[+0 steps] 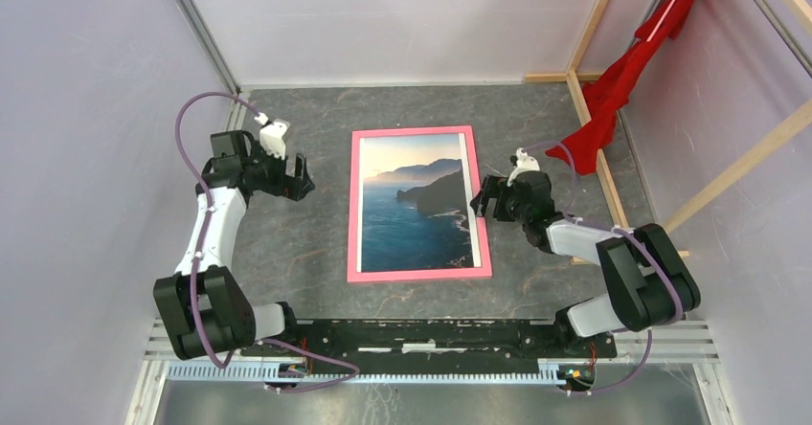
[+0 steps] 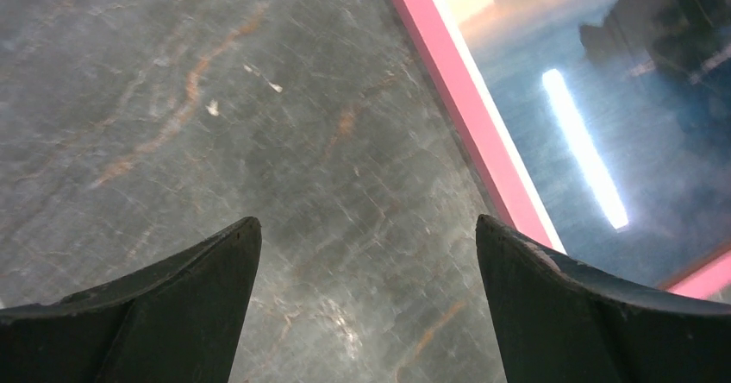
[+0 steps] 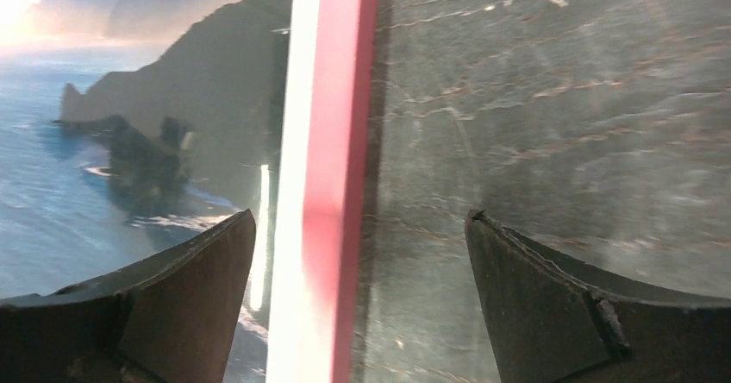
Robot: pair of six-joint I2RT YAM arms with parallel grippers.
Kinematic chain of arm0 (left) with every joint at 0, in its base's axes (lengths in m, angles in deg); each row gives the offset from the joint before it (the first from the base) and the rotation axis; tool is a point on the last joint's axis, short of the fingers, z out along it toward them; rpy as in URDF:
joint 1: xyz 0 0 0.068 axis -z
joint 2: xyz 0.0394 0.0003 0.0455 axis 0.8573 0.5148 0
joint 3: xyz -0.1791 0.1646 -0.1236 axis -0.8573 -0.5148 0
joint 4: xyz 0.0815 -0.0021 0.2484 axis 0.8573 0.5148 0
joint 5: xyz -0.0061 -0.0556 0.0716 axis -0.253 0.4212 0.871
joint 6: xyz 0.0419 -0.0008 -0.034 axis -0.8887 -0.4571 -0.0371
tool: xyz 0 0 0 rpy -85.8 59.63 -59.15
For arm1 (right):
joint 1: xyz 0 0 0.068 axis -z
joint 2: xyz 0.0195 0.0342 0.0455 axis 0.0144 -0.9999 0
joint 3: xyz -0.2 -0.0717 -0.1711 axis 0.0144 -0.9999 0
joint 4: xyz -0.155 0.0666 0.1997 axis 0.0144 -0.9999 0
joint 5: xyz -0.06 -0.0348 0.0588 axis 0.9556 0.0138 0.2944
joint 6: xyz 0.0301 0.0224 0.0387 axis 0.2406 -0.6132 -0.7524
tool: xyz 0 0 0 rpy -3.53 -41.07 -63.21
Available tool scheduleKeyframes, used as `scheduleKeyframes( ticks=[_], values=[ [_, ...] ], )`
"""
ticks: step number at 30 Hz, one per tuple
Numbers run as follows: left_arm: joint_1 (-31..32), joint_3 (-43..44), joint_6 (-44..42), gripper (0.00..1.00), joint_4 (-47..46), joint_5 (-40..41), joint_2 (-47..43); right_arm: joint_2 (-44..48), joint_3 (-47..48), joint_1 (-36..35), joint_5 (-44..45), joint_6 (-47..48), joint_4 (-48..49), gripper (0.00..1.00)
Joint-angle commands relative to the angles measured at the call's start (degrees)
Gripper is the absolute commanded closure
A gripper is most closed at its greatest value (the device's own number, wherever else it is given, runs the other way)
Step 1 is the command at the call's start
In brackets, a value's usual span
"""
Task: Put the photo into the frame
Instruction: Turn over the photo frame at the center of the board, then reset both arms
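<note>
The photo (image 1: 417, 205), a seascape with dark mountains, lies face up inside the pink frame (image 1: 419, 274) flat on the middle of the table. My left gripper (image 1: 304, 178) hovers open over bare table just left of the frame's upper left side. In the left wrist view the frame (image 2: 465, 107) and photo (image 2: 603, 98) run past the right finger, with nothing inside my left gripper (image 2: 365, 221). My right gripper (image 1: 482, 198) stands open astride the frame's right edge. In the right wrist view the pink rail (image 3: 336, 141) passes through my right gripper (image 3: 361, 215), untouched by either finger, the photo (image 3: 129, 141) to its left.
The table (image 1: 287, 253) is grey marbled stone. Bare wooden beams (image 1: 594, 147) run along the right side, another (image 1: 737, 171) slanting across the right wall. A red cloth (image 1: 622, 80) hangs at the back right. Pale walls close in the left, back and right.
</note>
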Motion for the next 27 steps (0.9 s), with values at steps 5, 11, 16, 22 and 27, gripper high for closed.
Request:
scheduleKeyframes(
  ticks=[5,11,16,22,27],
  values=[
    [-0.04,-7.91,16.91,0.00,-23.61,10.85,-2.90,12.45,2.92,-0.09,23.28,10.56,-9.95,0.02],
    [0.42,-15.64,22.04,0.00,-43.06,14.05,1.55,17.50,-6.31,-0.03,43.00,21.27,3.77,0.02],
    [1.07,-22.81,26.47,0.00,-58.86,10.65,4.37,21.60,-16.97,2.12,52.98,25.73,18.72,0.02],
    [3.11,-30.56,26.50,0.00,-75.42,10.66,7.72,22.49,-24.08,8.00,53.38,27.36,31.10,0.02],
    [8.48,-38.89,20.51,0.00,-92.12,11.72,10.83,17.56,-27.23,8.73,52.45,29.54,38.13,0.02]
  ],
)
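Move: Released already, the photo frame lies flat with its middle about 17 cm left of the right hand, 2 cm ahead and 3 cm below; its right rim is just beneath that hand's open fingers. The red cloth's lower end lies some 21 cm right and 12 cm ahead of the right hand, the middle of the long wooden beam about 26 cm right and 10 cm ahead. From the left hand, the photo frame's middle is roughly 24 cm right, 3 cm ahead and 14 cm down. No gripping: the right hand, fingers staying wide open, clears the frame's right rim, rising first, and sweeps about 23 cm to the right towards the wooden beam, ending a little back and higher, the wrist swinging clockwise and rolling left side down. The left hand, also open, eases forward, then sinks about 8 cm beside the frame as its fingers tip up some 20 degrees. ##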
